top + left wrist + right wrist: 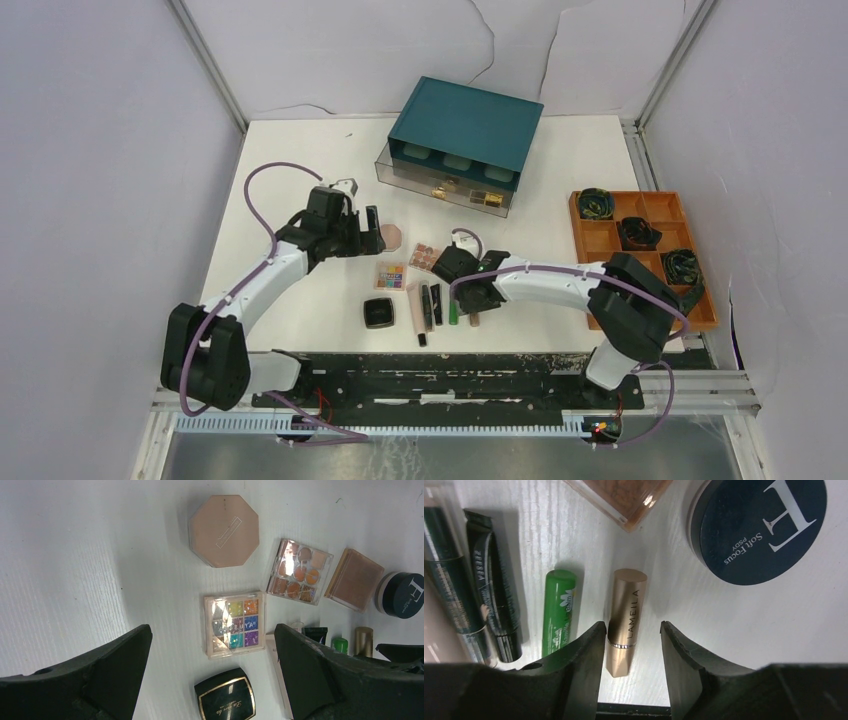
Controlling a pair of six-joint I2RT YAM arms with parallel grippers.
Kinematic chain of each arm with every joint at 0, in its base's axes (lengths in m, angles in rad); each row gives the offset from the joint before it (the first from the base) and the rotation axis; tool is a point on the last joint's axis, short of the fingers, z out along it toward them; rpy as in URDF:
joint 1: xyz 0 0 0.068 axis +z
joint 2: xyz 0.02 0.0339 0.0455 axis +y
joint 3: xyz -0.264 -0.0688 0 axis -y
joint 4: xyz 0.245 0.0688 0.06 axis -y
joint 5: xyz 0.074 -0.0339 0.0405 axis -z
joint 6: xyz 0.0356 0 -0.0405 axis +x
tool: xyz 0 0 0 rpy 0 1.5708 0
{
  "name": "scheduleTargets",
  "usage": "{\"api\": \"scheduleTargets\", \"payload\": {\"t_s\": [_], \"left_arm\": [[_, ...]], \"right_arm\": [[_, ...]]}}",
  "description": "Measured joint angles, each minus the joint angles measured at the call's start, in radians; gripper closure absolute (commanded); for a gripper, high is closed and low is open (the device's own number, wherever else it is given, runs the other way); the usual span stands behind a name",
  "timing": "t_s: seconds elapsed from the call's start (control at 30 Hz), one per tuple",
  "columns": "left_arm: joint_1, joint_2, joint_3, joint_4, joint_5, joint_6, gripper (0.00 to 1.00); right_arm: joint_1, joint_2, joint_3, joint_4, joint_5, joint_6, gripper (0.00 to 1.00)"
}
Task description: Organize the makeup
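Observation:
The makeup lies in a cluster at mid-table. In the left wrist view I see a pink octagonal compact (pixel 224 530), a colourful palette (pixel 235 625), an orange-toned palette (pixel 299 571), a brown square compact (pixel 354 579), a dark blue round compact (pixel 404 594) and a black square compact (pixel 225 700). My left gripper (pixel 212 632) is open and empty above them, beside the pink compact (pixel 392 238). My right gripper (pixel 630 630) is open and low, with its fingers on either side of a gold lipstick (pixel 626 620). A green balm tube (pixel 559 610) and black tubes (pixel 494 580) lie to its left.
A teal drawer box (pixel 465 125) with its clear bottom drawer pulled out stands at the back. An orange divided tray (pixel 600 240) with black coiled cables (pixel 637 232) sits at the right. A black rail (pixel 450 370) runs along the near edge.

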Motion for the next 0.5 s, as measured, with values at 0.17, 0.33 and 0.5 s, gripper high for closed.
{"api": "scheduleTargets", "payload": {"t_s": [0.17,0.33,0.5], "left_arm": [[0.000,-0.003,-0.004,0.000,0.000,0.000,0.01],[0.000,-0.003,-0.005,0.000,0.000,0.000,0.01],[0.000,-0.003,-0.006,0.000,0.000,0.000,0.01]], "right_arm": [[0.000,0.033,-0.012,0.031,0.005,0.003,0.60],[0.002,0.041,-0.005,0.043,0.007,-0.007,0.99],[0.002,0.041,0.015,-0.007,0.014,-0.015,0.99]]}}
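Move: The right hand, fingers part-open, hovers just over the gold lipstick, whose middle lies about 1 cm below the fingertips and some 1 cm to their left, level fore and aft. The green lip balm lies about 4 cm left of the hand, the round navy jar roughly 6 cm ahead and 5 cm right, the brown compact 8 cm ahead and 2 cm left. From the left hand, the lipstick is some 12 cm back, 18 cm right and 9 cm down. Down by only about 1 cm, the right hand settles its fingertips either side of the gold lipstick's middle, wrist practically unturned. There it nearly holds its place while the fingers, half open at first, close until they pinch the tube across its width; by then the hand has started to ease up by less than half a centimetre. ##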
